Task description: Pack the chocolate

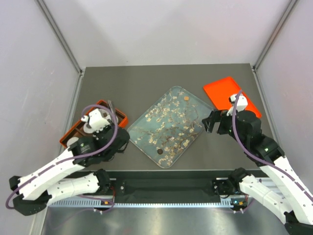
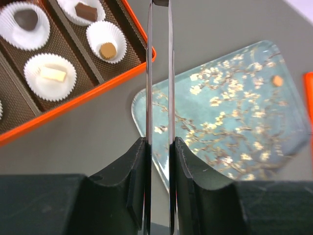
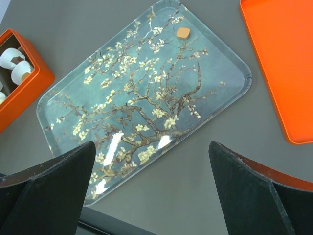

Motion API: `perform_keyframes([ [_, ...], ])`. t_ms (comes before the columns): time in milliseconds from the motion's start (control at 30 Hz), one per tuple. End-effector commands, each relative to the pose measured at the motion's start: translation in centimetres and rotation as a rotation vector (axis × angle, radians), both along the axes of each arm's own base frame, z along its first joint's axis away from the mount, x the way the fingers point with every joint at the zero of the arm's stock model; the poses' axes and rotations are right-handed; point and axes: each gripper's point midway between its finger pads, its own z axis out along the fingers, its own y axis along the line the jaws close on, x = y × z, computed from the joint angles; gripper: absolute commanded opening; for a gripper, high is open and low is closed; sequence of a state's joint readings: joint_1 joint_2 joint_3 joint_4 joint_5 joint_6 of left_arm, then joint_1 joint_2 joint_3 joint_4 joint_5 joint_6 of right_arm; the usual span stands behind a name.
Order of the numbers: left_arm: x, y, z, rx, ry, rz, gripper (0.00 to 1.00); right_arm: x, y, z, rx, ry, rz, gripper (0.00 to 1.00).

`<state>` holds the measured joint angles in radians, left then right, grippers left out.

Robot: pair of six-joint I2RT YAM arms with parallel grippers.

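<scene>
Chocolate pieces sit in white paper cups inside the orange box point(image 2: 98, 93): a dark one point(image 2: 25, 18), a brown bar point(image 2: 85, 11), a caramel cube point(image 2: 107, 50) and a cream piece point(image 2: 53, 74). A square caramel chocolate point(image 3: 183, 33) lies near the far end of the blossom-patterned tray point(image 3: 230, 63). A dark piece point(image 1: 160, 151) lies near the tray's near corner. My left gripper point(image 2: 160, 142) is shut on metal tongs point(image 2: 149, 73), whose blades run out past the box's edge. My right gripper point(image 3: 151, 145) hangs open over bare table by the tray's right side.
An orange lid point(image 1: 225, 93) lies flat at the back right, beside my right arm. The box point(image 1: 122, 116) stands at the left, partly hidden under my left wrist. The tray point(image 1: 146, 122) lies diagonally mid-table. Grey walls close in the table's sides and back.
</scene>
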<state>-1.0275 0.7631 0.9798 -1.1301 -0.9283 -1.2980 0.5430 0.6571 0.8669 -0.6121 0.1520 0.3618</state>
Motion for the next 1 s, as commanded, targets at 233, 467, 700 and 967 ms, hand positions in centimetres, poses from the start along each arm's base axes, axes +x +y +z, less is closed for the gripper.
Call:
perform_keyframes([
  [233, 3.8, -0.3, 3.0, 0.139, 0.009, 0.217, 0.0, 0.3, 0.8, 4.1, 0.077, -0.09, 0.01, 1.0],
  [467, 5.5, 0.4, 1.3, 0.127, 0.099, 0.422, 0.0, 0.4, 1.0, 3.7, 0.081, -0.076, 0.011, 1.0],
  [700, 5.1, 3.5, -1.0, 0.079, 0.277, 0.558, 0.0, 0.6, 0.7, 3.6, 0.067, -0.079, -0.002, 1.0],
  [967, 1.3, 5.0, -5.0, -0.016, 0.381, 0.643, 0.0, 0.9, 1.8, 3.0, 0.086, -0.046, 0.026, 0.99],
])
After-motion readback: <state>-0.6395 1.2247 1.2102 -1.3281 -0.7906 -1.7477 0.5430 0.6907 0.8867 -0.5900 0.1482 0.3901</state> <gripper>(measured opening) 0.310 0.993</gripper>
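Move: The left hand holds the tweezers, a dark chocolate square at their tips. The box's middle lies about 6 cm ahead and 14 cm to its left, some 20 cm lower. At that same depth are the round caramel's cup, about 11 cm ahead and 6 cm left, the cream piece's cup, 4 cm ahead and 11 cm left, and an empty cup, 4 cm back and 18 cm left. From the right hand, the box is roughly 50 cm left and 3 cm ahead. Still gripping the tweezers, with the dark chocolate at their tips, the left hand carries them over the far end of the box. It first reaches forward about 8 cm, drifting right and rising slightly, then swings left some 6 cm, sinks and draws back a little. The wrist turns about 35 degrees counter-clockwise and tips further down. ##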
